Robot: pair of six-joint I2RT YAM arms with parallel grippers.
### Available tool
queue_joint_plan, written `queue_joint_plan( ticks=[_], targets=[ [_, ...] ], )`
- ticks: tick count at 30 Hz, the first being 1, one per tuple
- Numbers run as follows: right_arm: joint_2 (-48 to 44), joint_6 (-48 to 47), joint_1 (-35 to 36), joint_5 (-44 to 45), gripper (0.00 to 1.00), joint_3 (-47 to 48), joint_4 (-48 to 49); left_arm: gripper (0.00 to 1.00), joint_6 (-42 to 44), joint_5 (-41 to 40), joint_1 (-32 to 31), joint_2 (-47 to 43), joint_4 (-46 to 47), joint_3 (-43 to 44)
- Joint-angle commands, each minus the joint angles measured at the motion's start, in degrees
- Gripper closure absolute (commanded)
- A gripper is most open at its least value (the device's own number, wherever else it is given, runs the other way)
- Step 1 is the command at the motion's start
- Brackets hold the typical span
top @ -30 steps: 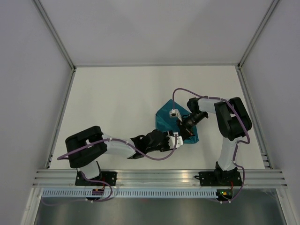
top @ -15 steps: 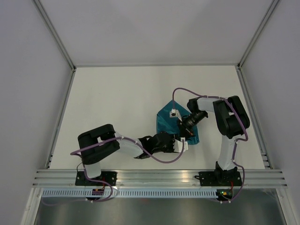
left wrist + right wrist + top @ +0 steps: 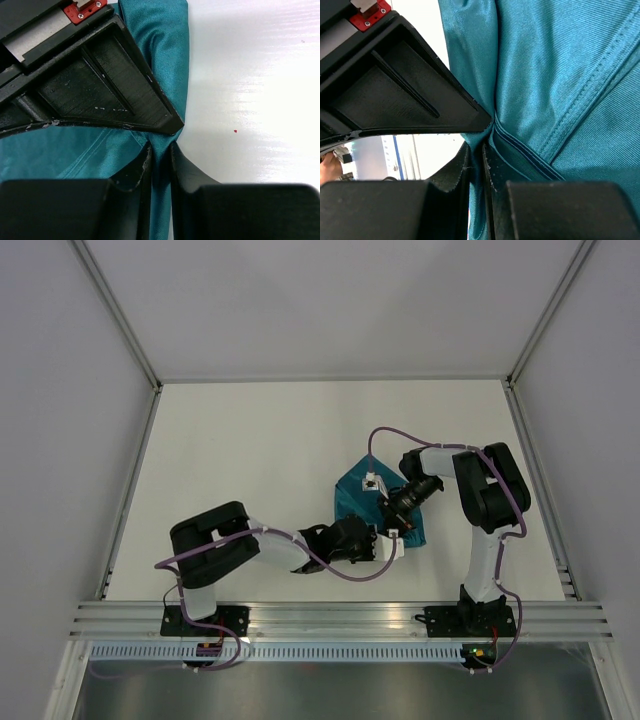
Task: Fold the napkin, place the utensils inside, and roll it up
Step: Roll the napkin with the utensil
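The dark teal napkin (image 3: 352, 490) lies bunched on the white table, right of centre, partly hidden under both wrists. My left gripper (image 3: 388, 543) reaches in from the left at its near edge. In the left wrist view a raised fold of the napkin (image 3: 165, 50) runs up between the two fingertips, so the left gripper (image 3: 160, 162) is shut on it. My right gripper (image 3: 393, 517) comes in from the right, just beyond the left one. It is shut on a hemmed fold of the napkin (image 3: 560, 75), pinched at the right gripper (image 3: 482, 160). There are no utensils on the table.
Bare white table (image 3: 250, 460) spreads to the left of and behind the cloth, bounded by grey walls. A metal rail (image 3: 340, 615) carrying both arm bases runs along the near edge. A tiny red speck (image 3: 235, 131) sits on the table beside the fold.
My left gripper has slid a little right and toward the near edge of the napkin, and its jaws have shut on a fold. The right gripper has kept its grip and place.
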Motion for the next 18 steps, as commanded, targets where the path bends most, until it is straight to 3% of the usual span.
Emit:
queue_joint_plan(
  ticks=[1,6,13,18],
  targets=[
    [2.3,-2.9,-0.1,8.7,0.84,-1.3,7.2,0.92,-5.3,6.4,0.9,2.5,-5.5,1.7],
    [-0.4,-1.1,-0.4,8.6,0.8,-2.9,9.5,0.98,-9.1,12.3,2.8,4.1,-13.3,5.1],
    [-10.1,6.4,-2.8,8.7,0.51,-6.0,18.4,0.98,-13.3,21.4,6.5,6.1,-21.7,10.8],
    [-17.5,12.0,-5.5,7.7,0.44,-6.3,24.1,0.98,-16.6,29.1,9.8,7.7,-25.6,12.9]
  ],
)
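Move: The napkin roll is already pinched in both grippers, running left-right along the napkin's near edge, so it lies at each hand point. Its right end is about 11 cm to the left hand's right and some 6 cm to the right hand's right, level with both. The middle of the unrolled napkin is about 10 cm ahead of the left hand, 2 cm below it; from the right hand, 10 cm ahead, 5 cm left, 1 cm below. Rolling forward over its top, the left wrist turns about 20 degrees with the napkin roll still pinched, its fingertips shifting only about a centimetre to the right. The right fingers keep their pinch briefly, then open about halfway and let the roll go. That hand rises a little and swings some 4 cm forward and slightly right, its wrist rolling back about 15 degrees. ##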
